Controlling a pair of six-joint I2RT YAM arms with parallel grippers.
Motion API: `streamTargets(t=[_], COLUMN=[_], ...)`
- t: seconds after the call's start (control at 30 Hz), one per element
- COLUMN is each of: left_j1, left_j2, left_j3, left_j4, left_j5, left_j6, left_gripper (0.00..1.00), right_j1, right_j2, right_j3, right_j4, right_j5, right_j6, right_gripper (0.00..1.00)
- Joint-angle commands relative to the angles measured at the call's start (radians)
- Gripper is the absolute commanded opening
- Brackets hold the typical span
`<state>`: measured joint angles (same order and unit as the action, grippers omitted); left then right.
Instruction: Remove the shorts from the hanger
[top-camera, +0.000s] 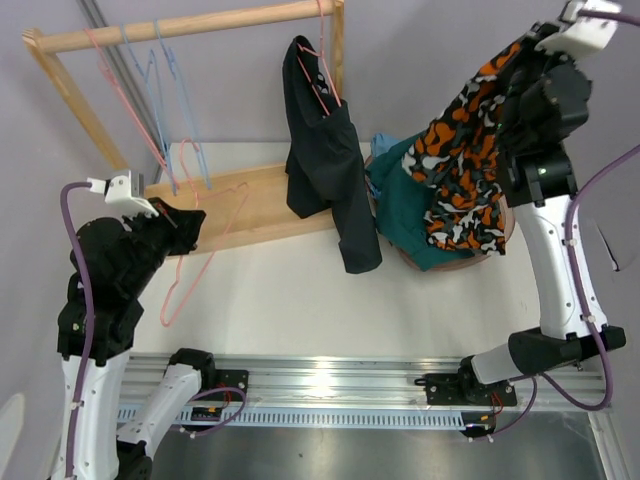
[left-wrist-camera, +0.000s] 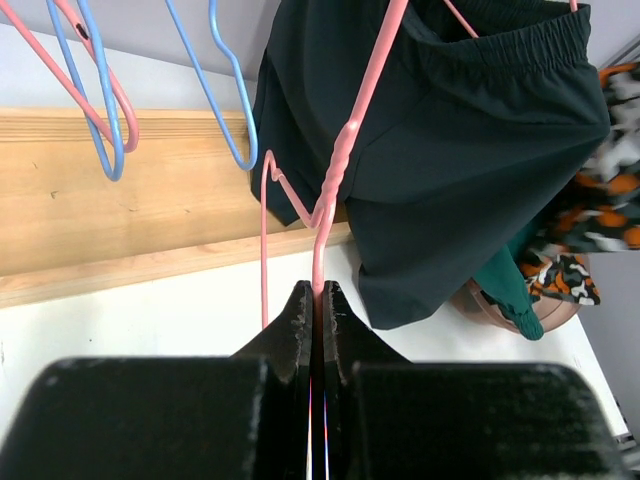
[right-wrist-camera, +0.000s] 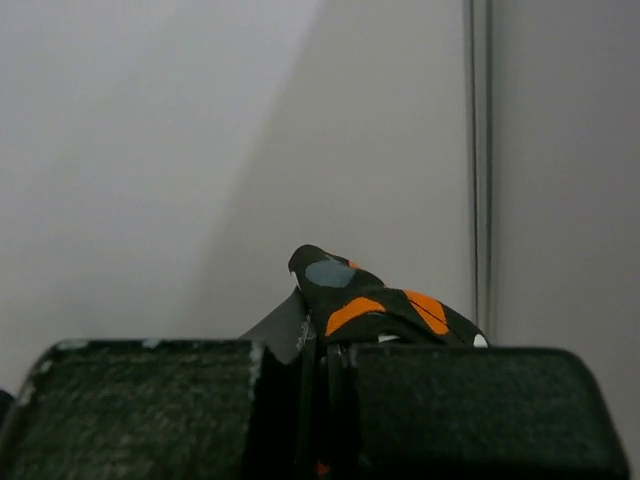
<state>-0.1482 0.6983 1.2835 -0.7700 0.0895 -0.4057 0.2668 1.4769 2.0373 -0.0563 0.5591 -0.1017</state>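
Observation:
My right gripper (top-camera: 522, 50) is raised high at the back right and shut on the orange-black-white patterned shorts (top-camera: 460, 150), which hang down from it over the basket. The right wrist view has a fold of that cloth (right-wrist-camera: 375, 298) pinched in the jaws (right-wrist-camera: 318, 340). Black shorts (top-camera: 325, 150) hang on a pink hanger (top-camera: 322, 70) from the wooden rod. Dark teal shorts (top-camera: 400, 205) and a bit of light blue cloth (top-camera: 383, 143) lie in the basket. At the left, an empty pink hanger (top-camera: 205, 255) has its wire clamped in my shut left gripper (top-camera: 195, 222), as seen in the left wrist view (left-wrist-camera: 318, 290).
The wooden rack (top-camera: 200, 25) has a flat base board (top-camera: 255, 205). Empty pink and blue hangers (top-camera: 165, 90) hang from its rod at the left. A brown basket (top-camera: 495, 250) stands at the right of the white table (top-camera: 300, 300).

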Motion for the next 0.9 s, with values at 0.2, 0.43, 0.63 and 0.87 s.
streamTargets(t=[0.2, 0.43, 0.63, 0.87], left_j1=[0.004, 0.004, 0.004, 0.004], left_j2=[0.033, 0.102, 0.2, 0.439], left_j3=[0.01, 0.1, 0.256, 0.52], left_j4=[0.084, 0.098, 0.098, 0.078], left_j5=[0.013, 0.038, 0.052, 0.07], left_j6=[0.018, 0.004, 0.016, 0.048], left_gripper=[0.0, 0.0, 0.0, 0.0], right_j1=[-0.008, -0.017, -0.015, 0.038], right_j2=[-0.207, -0.201, -0.133, -0.275], right_j3=[-0.674, -1.078, -1.204, -1.143], right_j4=[0.179, 0.06, 0.081, -0.039], right_j5=[-0.004, 0.022, -0.091, -0.091], right_j6=[0.266, 0.569, 0.655, 0.593], right_gripper=[0.0, 0.0, 0.1, 0.99])
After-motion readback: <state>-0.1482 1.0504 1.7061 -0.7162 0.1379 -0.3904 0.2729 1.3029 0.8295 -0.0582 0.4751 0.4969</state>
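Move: The right hand holds up the patterned shorts, whose lower part hangs over the basket; the basket's middle is about 4 cm ahead, 4 cm left and some 57 cm below. Its green shorts are roughly 7 cm left, level fore-and-aft and 54 cm down. The left hand holds a bare pink hanger; the rail's left stretch lies about 23 cm ahead, 6 cm left, 18 cm up, with the blue hangers some 18 cm ahead, 4 cm left, 5 cm up. Straight down, fast, some 47 cm, the right hand lowers the patterned shorts into the basket on top of the green pair, the fingers tipping down by nearly 50 degrees on the way, then opens wide at the bottom and lets go. The left hand, keeping its pinch on the pink hanger, starts gently, then climbs and reaches forward towards the rail. ##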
